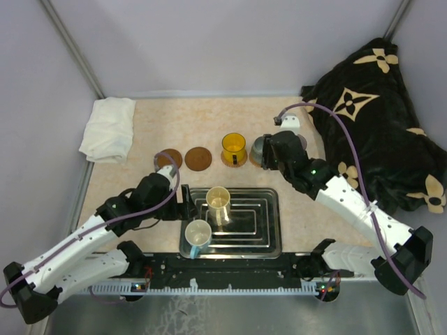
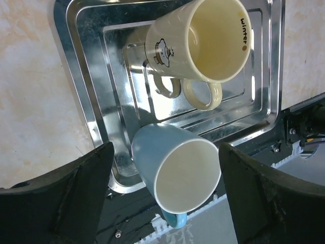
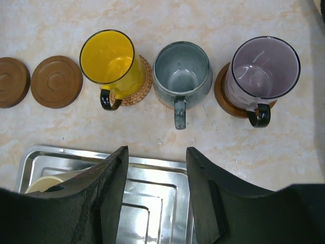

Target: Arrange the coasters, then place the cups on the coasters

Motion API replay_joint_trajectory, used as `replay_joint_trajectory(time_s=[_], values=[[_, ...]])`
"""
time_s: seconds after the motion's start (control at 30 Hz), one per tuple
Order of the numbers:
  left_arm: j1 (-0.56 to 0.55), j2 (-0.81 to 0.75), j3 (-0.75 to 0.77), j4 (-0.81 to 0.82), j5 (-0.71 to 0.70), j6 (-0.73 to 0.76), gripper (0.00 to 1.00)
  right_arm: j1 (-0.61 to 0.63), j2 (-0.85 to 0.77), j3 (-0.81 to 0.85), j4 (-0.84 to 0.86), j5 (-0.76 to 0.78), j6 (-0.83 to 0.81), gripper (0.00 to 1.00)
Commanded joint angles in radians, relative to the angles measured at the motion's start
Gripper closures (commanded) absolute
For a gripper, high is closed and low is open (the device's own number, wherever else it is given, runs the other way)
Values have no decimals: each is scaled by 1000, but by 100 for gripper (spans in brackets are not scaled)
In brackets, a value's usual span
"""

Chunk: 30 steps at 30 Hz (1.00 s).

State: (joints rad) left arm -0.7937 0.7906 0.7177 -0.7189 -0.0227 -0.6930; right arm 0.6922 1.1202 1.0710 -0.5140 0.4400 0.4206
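A steel tray (image 1: 269, 227) holds two cups: the cream cup (image 1: 218, 199) and the light blue cup (image 2: 175, 170) at its near-left corner. My left gripper (image 2: 167, 188) is open and hovers above and behind the blue cup. Behind the tray, the yellow cup (image 3: 110, 63), the grey cup (image 3: 182, 71) and the purple cup (image 3: 263, 71) each stand on a coaster. Two bare brown coasters (image 3: 57, 81) (image 3: 11, 82) lie to their left. My right gripper (image 3: 156, 152) hangs half open and empty above the grey cup.
A folded white cloth (image 1: 108, 129) lies at the back left. A black blanket with tan flowers (image 1: 380, 118) fills the right side. A black rail (image 1: 230, 269) runs along the near table edge, just below the tray.
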Motion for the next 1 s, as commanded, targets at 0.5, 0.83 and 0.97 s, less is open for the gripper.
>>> replay_joint_trajectory(time_s=[0.5, 0.83, 0.97], values=[[-204, 53, -4, -171, -154, -231, 22, 6, -36, -39, 20, -1, 27, 50], [-206, 104, -6, -167, -174, -211, 29, 7, -43, -31, 20, 13, 16, 50], [-206, 106, -30, -126, -153, -207, 36, 7, -47, -25, 16, 22, 7, 50]])
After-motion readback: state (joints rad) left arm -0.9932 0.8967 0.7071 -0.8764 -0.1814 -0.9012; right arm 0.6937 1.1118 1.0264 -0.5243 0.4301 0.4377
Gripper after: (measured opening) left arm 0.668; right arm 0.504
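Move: Behind and below the empty left hand, the light-blue cup stands in the tray's near-left corner, about 8 cm back, 4 cm to the right and 9 cm down. The cream cup is about 5 cm ahead of the hand and 11 cm to its right. The tray's middle is some 3 cm back and 18 cm right. From the right hand, the light-blue cup lies about 24 cm back, 29 cm to the left and 19 cm below. Drawing back about 4 cm and sinking some 4.5 cm, the left hand closes in on the light-blue cup; the backward travel comes first, the later part is mostly down with a slight drift left. Its wrist tips about 10 degrees further down and rolls left side up, while the wide-open fingers narrow by about a quarter, one ending close to the cup's near-side rim. The right hand settles 2 cm lower, empty. ##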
